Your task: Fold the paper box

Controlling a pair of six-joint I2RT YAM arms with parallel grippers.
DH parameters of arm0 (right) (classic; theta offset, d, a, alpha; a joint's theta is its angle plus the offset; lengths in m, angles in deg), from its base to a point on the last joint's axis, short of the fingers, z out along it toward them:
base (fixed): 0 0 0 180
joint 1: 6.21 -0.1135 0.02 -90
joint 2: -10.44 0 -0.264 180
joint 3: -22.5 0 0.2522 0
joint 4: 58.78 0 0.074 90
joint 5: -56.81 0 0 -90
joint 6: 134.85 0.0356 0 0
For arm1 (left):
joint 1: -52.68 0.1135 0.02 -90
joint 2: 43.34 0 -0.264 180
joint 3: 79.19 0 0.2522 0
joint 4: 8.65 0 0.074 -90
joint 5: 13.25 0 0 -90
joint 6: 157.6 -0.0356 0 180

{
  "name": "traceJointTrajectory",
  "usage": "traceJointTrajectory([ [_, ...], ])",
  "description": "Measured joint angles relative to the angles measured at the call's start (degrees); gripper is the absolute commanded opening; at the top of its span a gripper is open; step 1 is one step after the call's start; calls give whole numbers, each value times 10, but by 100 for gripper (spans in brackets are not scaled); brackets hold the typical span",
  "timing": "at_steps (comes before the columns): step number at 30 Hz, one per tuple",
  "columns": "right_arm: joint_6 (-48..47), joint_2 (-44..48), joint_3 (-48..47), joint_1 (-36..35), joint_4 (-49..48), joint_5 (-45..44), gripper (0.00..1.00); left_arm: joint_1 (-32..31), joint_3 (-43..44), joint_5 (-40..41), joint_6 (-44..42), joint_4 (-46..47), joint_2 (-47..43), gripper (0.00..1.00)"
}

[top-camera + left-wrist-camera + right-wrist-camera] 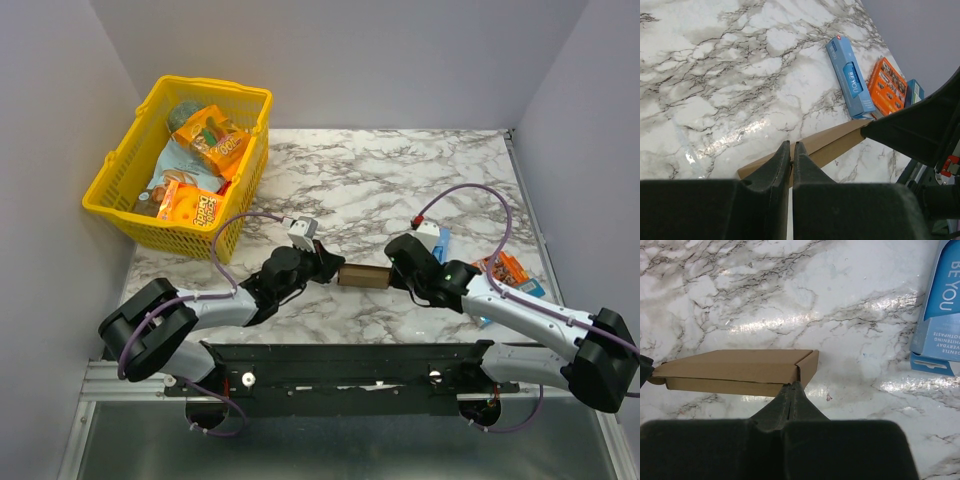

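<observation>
The paper box (363, 277) is a flat brown cardboard box, folded shut, held up between my two grippers over the near middle of the marble table. My left gripper (333, 270) is at its left end. In the left wrist view its jaws (792, 146) stand almost together with a thin edge of the box (835, 140) between them. My right gripper (393, 274) is at the right end. In the right wrist view it (791, 386) is shut, its tips touching the near edge of the box (735, 365) by the corner flap seam.
A yellow basket (130, 215) holding snack packets stands at the back left. A slim blue packet (850, 77) and an orange printed packet (887, 85) lie to the right, behind my right arm (920, 125). The blue packet (940, 305) shows at the upper right of the right wrist view.
</observation>
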Motion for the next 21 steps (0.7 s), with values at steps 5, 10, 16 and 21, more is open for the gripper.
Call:
traceJointTrajectory([
  [5,-1,0,-22,0,41,3,14,-8,3,7,2,-5,1,5],
  [10,-3,5,-36,0,58,9,16,-11,3,14,3,-9,-2,4],
  [16,-3,9,-36,0,69,14,28,-20,11,29,3,-23,-2,3],
  [21,0,40,-36,0,81,16,55,-27,19,36,3,-34,0,3],
])
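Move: The closed paper box lies between the hands. Its middle is about 5 cm to the right hand's left and 1 cm ahead, just below; from the left hand, it is about 5 cm to the right, 1 cm back and slightly lower. The toothpaste box lies about 10 cm to the right hand's right and 6 cm ahead; the orange pack lies some 23 cm right and 4 cm ahead, both about 3 cm lower. Right hand comes free of the box's right end, rising 2.5 cm and opening, while left fingers stay against it. ##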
